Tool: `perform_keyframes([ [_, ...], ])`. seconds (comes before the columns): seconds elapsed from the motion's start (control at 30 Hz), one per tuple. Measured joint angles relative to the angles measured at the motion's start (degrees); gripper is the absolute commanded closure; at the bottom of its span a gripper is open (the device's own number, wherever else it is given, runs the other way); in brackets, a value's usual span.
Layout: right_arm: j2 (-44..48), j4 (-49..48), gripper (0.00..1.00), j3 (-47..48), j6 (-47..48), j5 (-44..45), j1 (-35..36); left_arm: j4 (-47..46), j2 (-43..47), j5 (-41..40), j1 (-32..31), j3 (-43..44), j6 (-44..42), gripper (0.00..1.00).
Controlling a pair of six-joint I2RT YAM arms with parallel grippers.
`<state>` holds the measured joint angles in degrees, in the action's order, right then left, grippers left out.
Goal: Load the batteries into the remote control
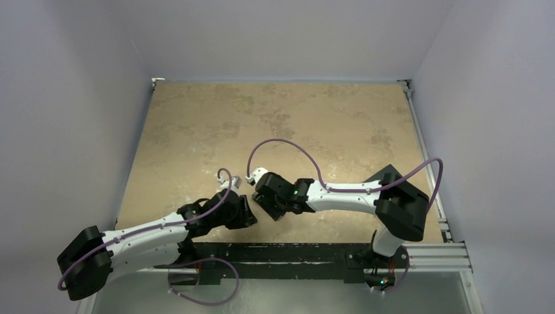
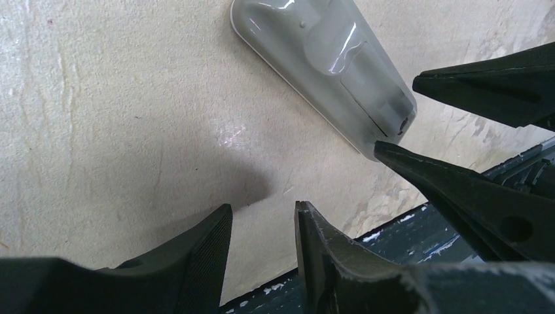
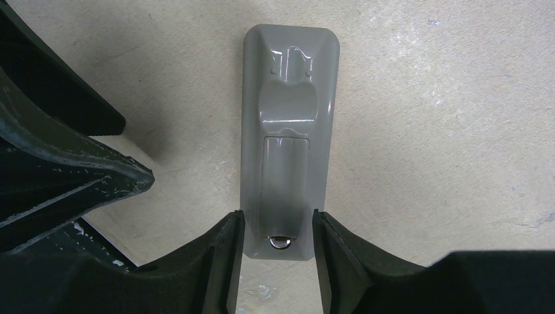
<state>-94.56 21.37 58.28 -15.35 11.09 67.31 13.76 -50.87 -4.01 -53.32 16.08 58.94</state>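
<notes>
The remote control (image 3: 288, 118) lies flat on the tan table with its grey underside up and the battery cover in place. My right gripper (image 3: 278, 219) stands open astride its near end, with a thin gap showing beside each finger. In the left wrist view the same remote control (image 2: 321, 59) lies ahead, with the right gripper's fingers (image 2: 471, 190) at its end. My left gripper (image 2: 262, 209) hangs open over bare table, nothing between its jaws. From above, the left gripper (image 1: 245, 212) and right gripper (image 1: 265, 203) are close together and hide the remote. The batteries are out of view.
A dark scuffed rail (image 1: 281, 252) runs along the table's near edge, just on the near side of both grippers, and shows as the dark rail (image 2: 419, 242) in the left wrist view. Pale walls close in the table on three sides. Purple cables (image 1: 288, 144) loop above the arms.
</notes>
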Motion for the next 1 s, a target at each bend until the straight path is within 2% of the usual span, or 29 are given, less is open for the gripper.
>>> perform_keyframes([
  [0.27,0.0,0.1,0.49,0.3,0.0,0.3,0.0,-0.6,-0.4,0.3,0.0,0.0,0.0,0.60],
  [0.37,0.2,0.1,0.52,0.4,0.0,0.4,0.0,-0.6,-0.4,0.3,0.0,0.0,0.0,0.60],
  [0.47,0.7,0.1,0.61,0.4,-0.1,0.7,0.0,-0.6,-0.4,0.3,0.0,0.0,0.0,0.60],
  [0.7,3.8,0.0,1.00,0.4,-0.6,1.4,0.0,-0.6,-0.4,0.4,0.0,0.0,0.0,0.61],
  [1.0,4.0,-0.3,1.00,-0.7,-1.2,1.4,0.0,-0.6,-0.3,0.4,0.0,0.0,0.0,0.62],
])
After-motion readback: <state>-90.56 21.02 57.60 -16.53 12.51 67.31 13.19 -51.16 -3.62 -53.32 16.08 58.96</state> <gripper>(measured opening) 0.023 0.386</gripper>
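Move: My right fingers stand half open astride the near, latch end of the remote control. Its middle lies about 3 cm ahead, 3 cm left and 2 cm below this hand, and its battery cover some 1 cm ahead, 1 cm left and 1 cm down. The table's black near edge runs about 10 cm behind, straight back. From my idle left hand the remote's middle is about 6 cm ahead, 5 cm to the right and 1 cm lower. I linger for a moment, then lift my right hand nearly 3 cm, up and clear of the remote's end, shutting the fingers fully on the way up with a slight tilt of the wrist, about 5 degrees. With the tips together above the latch end of the cover, I ease back down roughly half a centimetre towards it. ##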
